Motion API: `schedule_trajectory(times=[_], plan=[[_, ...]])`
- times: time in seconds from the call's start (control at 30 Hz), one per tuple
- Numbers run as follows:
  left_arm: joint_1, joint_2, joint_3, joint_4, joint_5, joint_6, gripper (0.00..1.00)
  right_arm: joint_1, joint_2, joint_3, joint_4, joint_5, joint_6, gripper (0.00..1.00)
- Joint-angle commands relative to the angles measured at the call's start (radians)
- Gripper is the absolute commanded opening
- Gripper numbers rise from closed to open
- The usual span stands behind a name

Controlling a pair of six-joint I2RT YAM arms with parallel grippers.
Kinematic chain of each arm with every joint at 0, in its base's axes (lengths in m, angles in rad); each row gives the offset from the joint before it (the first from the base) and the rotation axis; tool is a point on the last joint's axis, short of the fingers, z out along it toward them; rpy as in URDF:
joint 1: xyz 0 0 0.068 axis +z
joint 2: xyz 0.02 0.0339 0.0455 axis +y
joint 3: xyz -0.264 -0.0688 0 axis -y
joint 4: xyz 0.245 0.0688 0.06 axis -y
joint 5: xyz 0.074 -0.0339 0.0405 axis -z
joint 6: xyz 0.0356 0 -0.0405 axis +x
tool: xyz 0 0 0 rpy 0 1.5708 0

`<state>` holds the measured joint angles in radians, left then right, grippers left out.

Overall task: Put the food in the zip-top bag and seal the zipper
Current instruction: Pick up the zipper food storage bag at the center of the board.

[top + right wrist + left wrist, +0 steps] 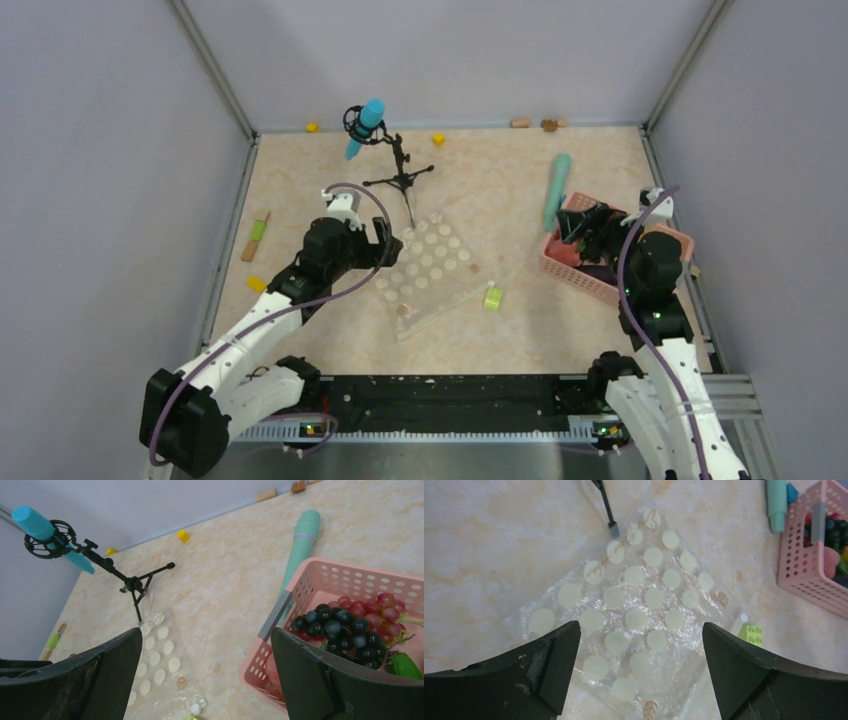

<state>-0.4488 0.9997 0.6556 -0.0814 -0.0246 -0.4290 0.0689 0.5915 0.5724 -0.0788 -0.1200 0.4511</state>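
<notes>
The zip-top bag (430, 268) lies flat and empty on the table, clear with white dots; it also shows in the left wrist view (634, 610) and the right wrist view (155, 655). Its zipper strip runs along the near edge (440, 308). The food sits in the pink lattice basket (560, 268): dark purple grapes (335, 627), red grapes (372, 605) and a green vegetable (406, 665). My left gripper (388, 245) is open and empty just above the bag's left part (640, 627). My right gripper (590, 232) is open and empty over the basket's left side (206, 632).
A microphone (366, 125) on a black tripod (402, 178) stands behind the bag. A teal tube (556, 190) lies left of the basket. A lime-green block (492, 297) sits by the bag's right corner. Small yellow blocks (438, 139) lie by the back wall.
</notes>
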Motion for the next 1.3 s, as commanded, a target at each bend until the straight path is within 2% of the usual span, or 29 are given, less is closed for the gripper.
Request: schedule_trajectory(times=[0.0, 0.07, 0.23, 0.4, 0.6, 0.8, 0.9, 1.03, 1.27], plan=[[-0.008, -0.076, -0.049, 0.040, 0.179, -0.048, 0.97, -0.005, -0.014, 0.024, 0.032, -0.062, 0.057, 0.99], [-0.016, -0.105, -0.081, 0.063, 0.211, -0.067, 0.97, -0.006, -0.018, 0.028, 0.016, -0.135, 0.071, 0.99], [-0.052, -0.134, -0.108, 0.044, 0.164, -0.084, 0.97, 0.000, -0.030, 0.001, -0.016, -0.300, 0.118, 0.99], [-0.112, -0.074, -0.108, 0.071, 0.203, -0.089, 0.97, 0.022, -0.101, -0.053, -0.062, -0.280, 0.151, 0.99], [-0.266, 0.045, -0.032, 0.013, 0.119, -0.039, 0.97, 0.027, -0.217, -0.104, -0.135, -0.207, 0.170, 0.99], [-0.437, 0.166, 0.056, -0.073, 0.037, 0.029, 0.97, 0.028, -0.167, -0.092, -0.208, -0.212, 0.161, 0.99], [-0.502, 0.228, 0.108, -0.170, -0.091, 0.049, 0.97, 0.028, -0.140, -0.110, -0.209, -0.182, 0.170, 0.99], [-0.517, 0.305, 0.173, -0.241, -0.147, 0.055, 0.97, 0.029, -0.129, -0.126, -0.207, -0.172, 0.173, 0.99], [-0.542, 0.473, 0.224, -0.224, -0.105, 0.126, 0.97, 0.029, -0.147, -0.143, -0.188, -0.161, 0.178, 0.97]])
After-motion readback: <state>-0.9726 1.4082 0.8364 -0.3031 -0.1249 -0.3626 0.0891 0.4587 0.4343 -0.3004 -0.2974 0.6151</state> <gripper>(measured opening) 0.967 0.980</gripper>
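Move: Below and to its right lies what the open left hand goes for, the bag's zipper edge: its middle is about 11 cm right, 10 cm back and 17 cm down. The tripod's near foot is some 8 cm ahead and 3 cm right, the green block about 19 cm right and 7 cm back. From the right hand, the zipper's slider end is roughly 12 cm left, 3 cm back and 25 cm down, the green block 12 cm left and 6 cm back, the pink basket 13 cm right and 4 cm ahead. Sweeping right, back and down (about 12, 10 and 10 cm), the open left hand comes over the zipper edge of the bag, turning clockwise some 27 degrees, tipping down and rolling its left side up. The right hand, also open, first shifts left, then draws back and sinks about 8 cm towards the slider end, tipping down and turning slightly left. ##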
